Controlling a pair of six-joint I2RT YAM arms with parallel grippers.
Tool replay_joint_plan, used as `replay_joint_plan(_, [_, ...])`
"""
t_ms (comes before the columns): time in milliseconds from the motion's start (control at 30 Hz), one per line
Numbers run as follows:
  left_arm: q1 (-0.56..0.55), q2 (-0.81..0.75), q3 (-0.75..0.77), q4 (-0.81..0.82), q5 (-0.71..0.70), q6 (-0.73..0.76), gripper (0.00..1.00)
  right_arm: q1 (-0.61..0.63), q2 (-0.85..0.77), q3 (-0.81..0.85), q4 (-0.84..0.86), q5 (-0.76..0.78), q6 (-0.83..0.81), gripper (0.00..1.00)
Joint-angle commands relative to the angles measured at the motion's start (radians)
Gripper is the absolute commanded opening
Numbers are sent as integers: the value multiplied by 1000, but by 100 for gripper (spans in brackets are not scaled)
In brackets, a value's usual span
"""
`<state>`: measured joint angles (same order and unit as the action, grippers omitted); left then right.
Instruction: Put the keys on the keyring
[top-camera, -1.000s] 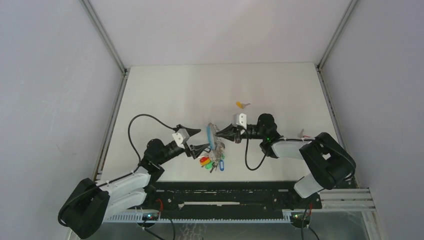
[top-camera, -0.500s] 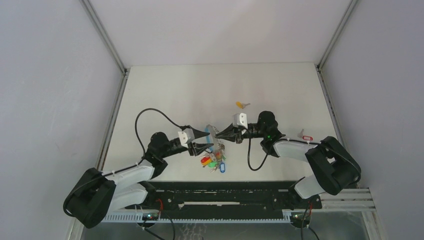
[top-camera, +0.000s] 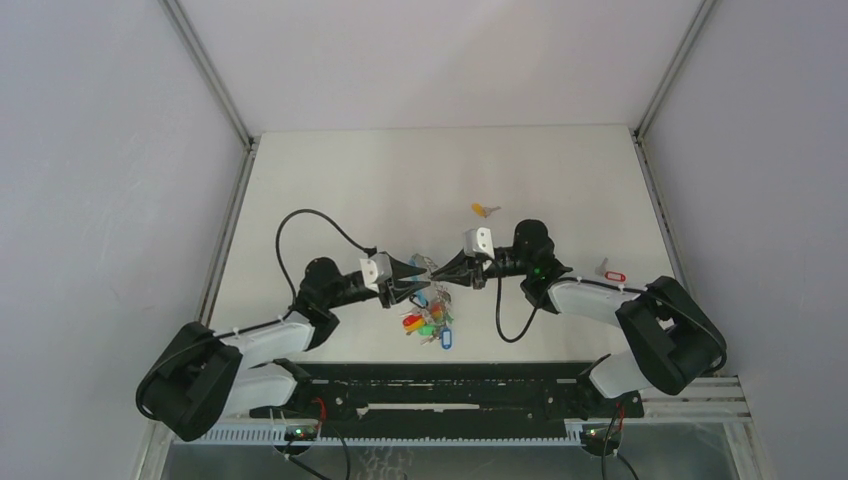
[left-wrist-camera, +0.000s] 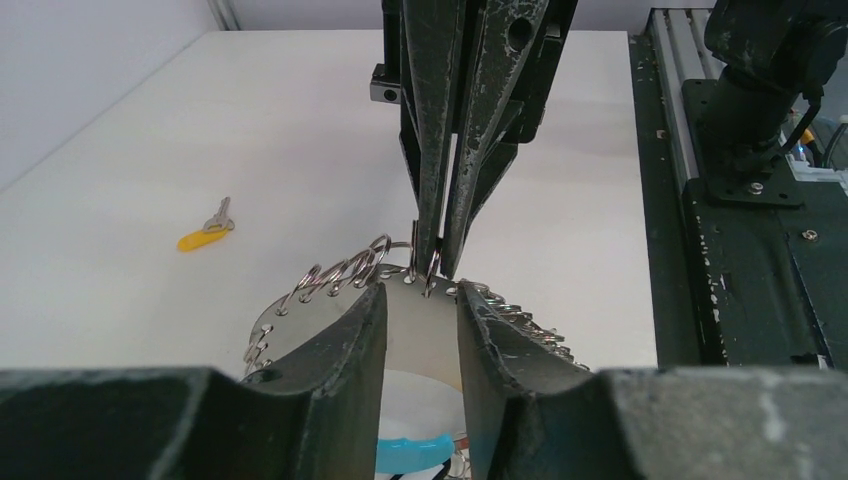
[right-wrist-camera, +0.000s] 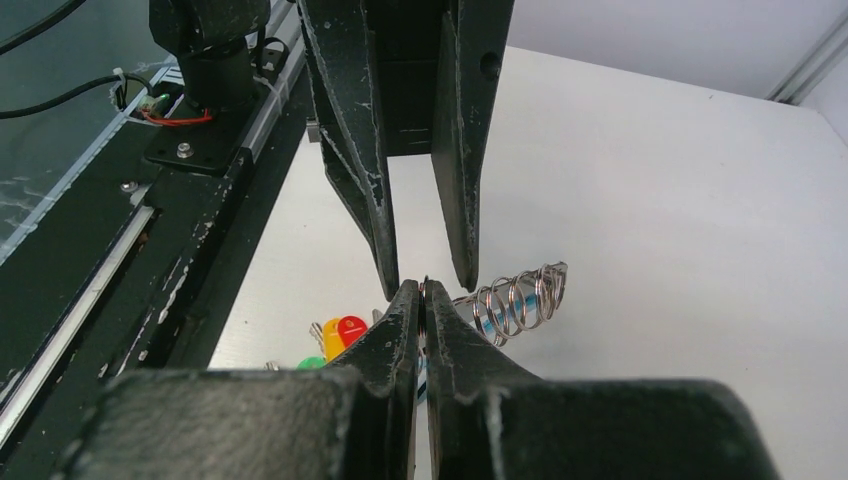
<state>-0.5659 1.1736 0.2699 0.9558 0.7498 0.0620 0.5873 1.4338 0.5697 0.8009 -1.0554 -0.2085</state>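
Observation:
The keyring, a grey loop with a cyan part and a fringe of coloured-tagged keys, sits at the table's near middle. My right gripper is shut on one small wire ring on its edge. My left gripper is open, its fingertips against the grey band, facing the right gripper. An orange-yellow-tagged key lies behind, also in the left wrist view. A red-tagged key lies at the right.
The black base rail runs along the near edge, close beside the keyring. Grey walls and metal frame posts bound the white table on both sides. The left arm's cable loops above the table.
My left gripper has moved right up to the keyring, now tip to tip with the right gripper. The right gripper has shifted slightly toward the near edge. The loose keys have not moved.

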Motion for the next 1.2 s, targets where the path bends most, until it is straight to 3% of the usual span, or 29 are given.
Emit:
replay_joint_plan(0, [6, 22, 70, 47, 42, -13, 35, 12, -28, 60, 27, -24, -23, 0])
replay_joint_plan(367, [5, 62, 83, 71, 80, -40, 24, 23, -20, 68, 20, -24, -23, 0])
replay_joint_plan(633, [6, 19, 86, 9, 55, -8, 0, 26, -27, 71, -24, -18, -46, 0])
replay_joint_plan(700, [6, -10, 96, -58, 37, 17, 0, 26, -36, 71, -51, -9, -64, 0])
replay_joint_plan(867, [-1, -103, 173, -415, -38, 141, 0, 29, -67, 71, -162, 30, -115, 0])
replay_joint_plan(1067, [-32, -167, 255, -686, -151, 227, 0, 40, -137, 72, -325, 116, -201, 23])
replay_joint_plan(1167, [-67, -167, 310, -814, -234, 274, 0, 50, -162, 96, -429, 163, -258, 30])
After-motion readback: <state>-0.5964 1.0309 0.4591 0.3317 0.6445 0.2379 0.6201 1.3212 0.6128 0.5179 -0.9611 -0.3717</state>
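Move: The keyring's coil edge is still pinched in the right fingers, right at that hand's point, and lies level with the half-open left fingers, about 1 cm to the left hand's right. From the left hand, the coloured key tags hang some 11 cm below and 4 cm back, about 1 cm to its right; the loose yellow-tagged key lies on the table roughly 28 cm ahead, 12 cm right and 16 cm below. The keyring's coil edge changes hands: the left hand creeps barely 1 cm right onto it, its fingers closing fully until they pinch the wire beside the right fingertips, while the right hand holds almost still. Then the left hand eases back left about 1.5 cm and a little forward, its fingers tipping down some 13 degrees; the right fingers open about a quarter and let go as that hand starts back to its right. ##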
